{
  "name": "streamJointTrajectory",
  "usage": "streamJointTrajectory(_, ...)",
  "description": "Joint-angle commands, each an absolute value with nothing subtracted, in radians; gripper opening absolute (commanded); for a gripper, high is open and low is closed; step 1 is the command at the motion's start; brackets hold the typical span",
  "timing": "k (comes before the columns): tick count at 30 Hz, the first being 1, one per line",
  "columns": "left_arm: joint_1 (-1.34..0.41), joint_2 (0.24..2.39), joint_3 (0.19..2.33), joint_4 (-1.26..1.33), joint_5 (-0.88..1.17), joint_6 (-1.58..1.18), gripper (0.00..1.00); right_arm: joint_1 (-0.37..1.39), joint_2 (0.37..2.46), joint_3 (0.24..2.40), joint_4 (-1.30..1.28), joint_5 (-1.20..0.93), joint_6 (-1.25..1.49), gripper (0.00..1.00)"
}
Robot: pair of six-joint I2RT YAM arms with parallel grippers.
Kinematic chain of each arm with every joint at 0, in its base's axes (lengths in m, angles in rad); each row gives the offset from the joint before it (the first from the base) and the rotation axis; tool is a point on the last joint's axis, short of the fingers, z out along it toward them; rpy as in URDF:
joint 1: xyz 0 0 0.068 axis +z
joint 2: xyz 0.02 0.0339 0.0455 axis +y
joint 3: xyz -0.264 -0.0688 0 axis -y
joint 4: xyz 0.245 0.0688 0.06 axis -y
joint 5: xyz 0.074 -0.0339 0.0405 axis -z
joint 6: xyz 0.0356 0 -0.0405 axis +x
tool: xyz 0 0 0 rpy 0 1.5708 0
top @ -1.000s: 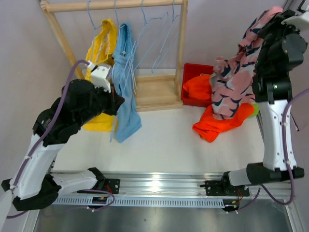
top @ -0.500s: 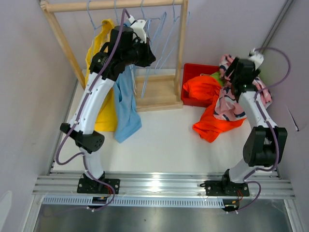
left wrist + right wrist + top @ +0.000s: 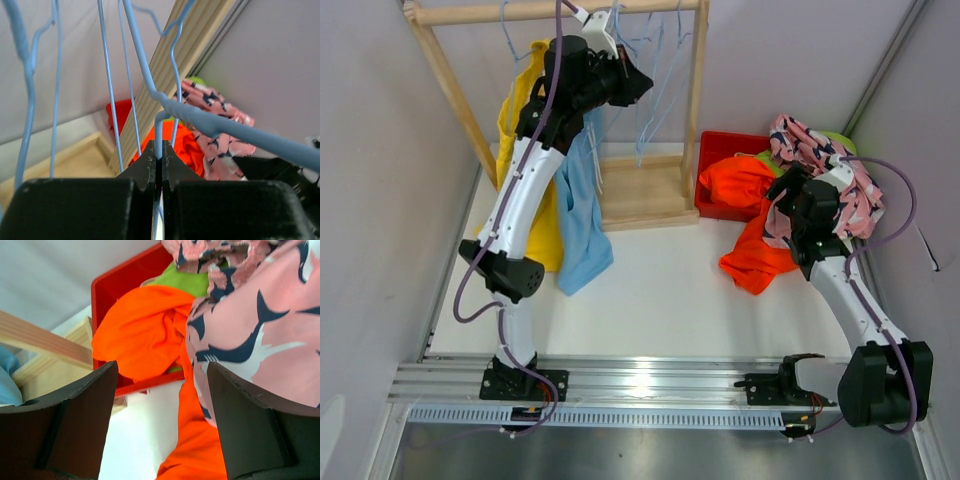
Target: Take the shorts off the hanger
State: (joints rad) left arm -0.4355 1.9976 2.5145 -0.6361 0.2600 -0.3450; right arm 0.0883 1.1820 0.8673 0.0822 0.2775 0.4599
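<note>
The yellow shorts and the light blue shorts hang on blue wire hangers at the left of the wooden rack. My left gripper is up among the empty blue hangers, shut on a hanger wire. The pink patterned shorts, orange shorts and lime green shorts lie heaped in and beside the red bin. My right gripper is open and empty just above the heap, with orange and pink fabric between its fingers.
The rack's wooden base stands left of the red bin. Walls close in on both sides. The metal rail with the arm bases runs along the near edge. White table lies between rack and rail.
My left arm rose from beside the hanging shorts to the hangers and shut on a wire. My right arm came down from high up; the pink shorts now lie on the heap.
</note>
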Motion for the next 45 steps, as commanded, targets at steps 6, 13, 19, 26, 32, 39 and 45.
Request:
streamJointTrajectory(6, -0.434, 2.068, 2.597, -0.364, 0.270, -0.477, 0.03, 0.110, 1.082, 0.784, 0.120, 0.269, 0.500, 0.76)
streamJointTrajectory(13, -0.430, 2.157, 2.635, -0.217, 0.224, -0.607, 0.06, 0.169, 1.006, 0.703, 0.127, 0.278, 0.525, 0.75)
streamJointTrajectory(19, -0.408, 2.229, 2.655, -0.091, 0.242, -0.736, 0.08, 0.239, 0.971, 0.647, 0.120, 0.299, 0.555, 0.74)
streamJointTrajectory(26, -0.407, 2.273, 2.663, -0.086, 0.249, -0.746, 0.11, 0.362, 0.950, 0.589, 0.152, 0.366, 0.575, 0.73)
streamJointTrajectory(32, -0.393, 2.263, 2.666, -0.146, 0.173, -0.733, 0.21, 0.440, 0.962, 0.600, 0.137, 0.393, 0.575, 0.72)
streamJointTrajectory(39, -0.382, 2.255, 2.666, -0.204, 0.133, -0.735, 0.30, 0.498, 0.954, 0.603, 0.133, 0.442, 0.574, 0.73)
streamJointTrajectory(45, -0.374, 2.171, 2.614, -0.207, 0.167, -0.723, 0.37, 0.525, 0.972, 0.615, 0.129, 0.448, 0.580, 0.73)
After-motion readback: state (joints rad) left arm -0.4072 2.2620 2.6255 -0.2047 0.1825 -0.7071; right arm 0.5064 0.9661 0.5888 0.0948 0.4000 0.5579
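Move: The left hand holds the emptied hanger; its spot on the rod is about 11 cm ahead, 3 cm right and 6 cm above. Empty hangers hang 10 cm ahead and 7 cm right, the blue shorts 4 cm ahead, 13 cm left and 22 cm lower. From the right hand the blue shorts are some 42 cm left, 8 cm ahead, level; below it by 17 cm, the orange shorts lie 6 cm ahead and 2 cm left, the red box 15 cm ahead and 4 cm left. Still pinching the hanger wire, the left hand carries it forward about 9 cm to the rod, first veering right and rising slightly, rolling its left side down some 25 degrees, then parts its fingers to let go of the wire as it eases back left and down. The open, empty right hand swings left and back from the pile towards the blue shorts, sinking 5 cm and turning counter-clockwise. ##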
